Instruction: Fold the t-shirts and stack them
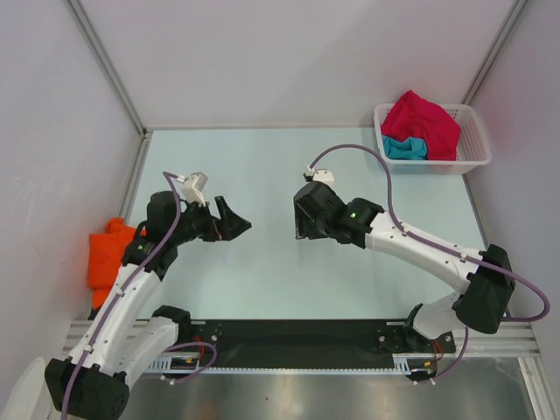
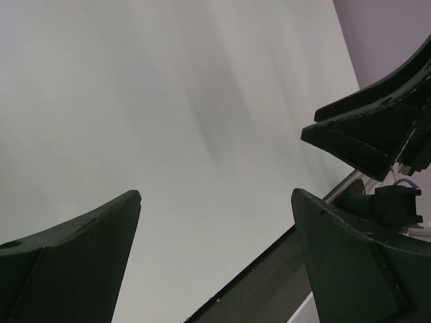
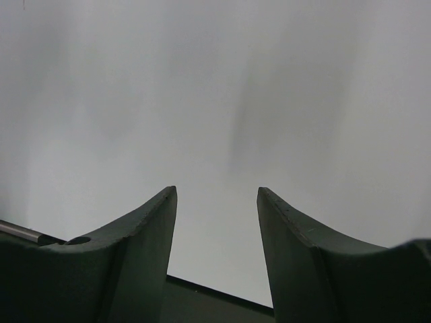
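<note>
The orange t-shirt (image 1: 110,259) lies bunched at the table's left edge, partly behind my left arm. A crimson-pink t-shirt (image 1: 424,122) and a teal one (image 1: 405,147) sit crumpled in the white basket (image 1: 477,156) at the back right. My left gripper (image 1: 234,220) is open and empty over the bare table near the middle; its open tips show in the left wrist view (image 2: 215,195). My right gripper (image 1: 301,220) is open and empty, facing the left one; its open tips show in the right wrist view (image 3: 217,192). Neither wrist view shows any cloth.
The pale green tabletop (image 1: 262,166) is walled by white panels at the back and sides. A black rail (image 1: 297,337) runs along the near edge by the arm bases. The right gripper's fingers (image 2: 367,131) show in the left wrist view.
</note>
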Available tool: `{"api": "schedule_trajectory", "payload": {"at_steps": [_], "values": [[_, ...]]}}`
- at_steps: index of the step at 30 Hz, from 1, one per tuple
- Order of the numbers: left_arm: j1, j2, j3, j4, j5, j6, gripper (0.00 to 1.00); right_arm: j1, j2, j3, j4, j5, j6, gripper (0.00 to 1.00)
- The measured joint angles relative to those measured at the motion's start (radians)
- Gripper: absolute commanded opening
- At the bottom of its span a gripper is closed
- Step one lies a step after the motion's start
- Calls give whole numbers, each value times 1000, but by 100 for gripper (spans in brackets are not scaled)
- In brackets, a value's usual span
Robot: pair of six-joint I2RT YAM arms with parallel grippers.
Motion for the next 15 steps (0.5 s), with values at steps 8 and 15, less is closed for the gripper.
{"api": "schedule_trajectory", "payload": {"at_steps": [8,15], "values": [[128,113,101,-156,-217,-45,100,1,-21,-9,0,0,2,57],[300,286,175,-299,-538,-69,100,1,-84,-16,-11,12,-5,57]]}}
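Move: The orange t-shirt lies folded at the table's left edge, some 31 cm to the left of my left hand, about 3 cm nearer the base, and roughly 17 cm below it. Only bare table lies between. From my right hand the same orange t-shirt is about 48 cm to the left, some 4 cm farther back, and about 15 cm below. I sweep my left hand about 16 cm left across the bare table towards the orange t-shirt, slowly at first and then fast, sinking some 7 cm and easing about 5 cm forward. On the way I swing the wrist roughly 45 degrees counter-clockwise and tip the fingers further down, keeping them wide open and empty. My right hand just lifts about 2 cm. ##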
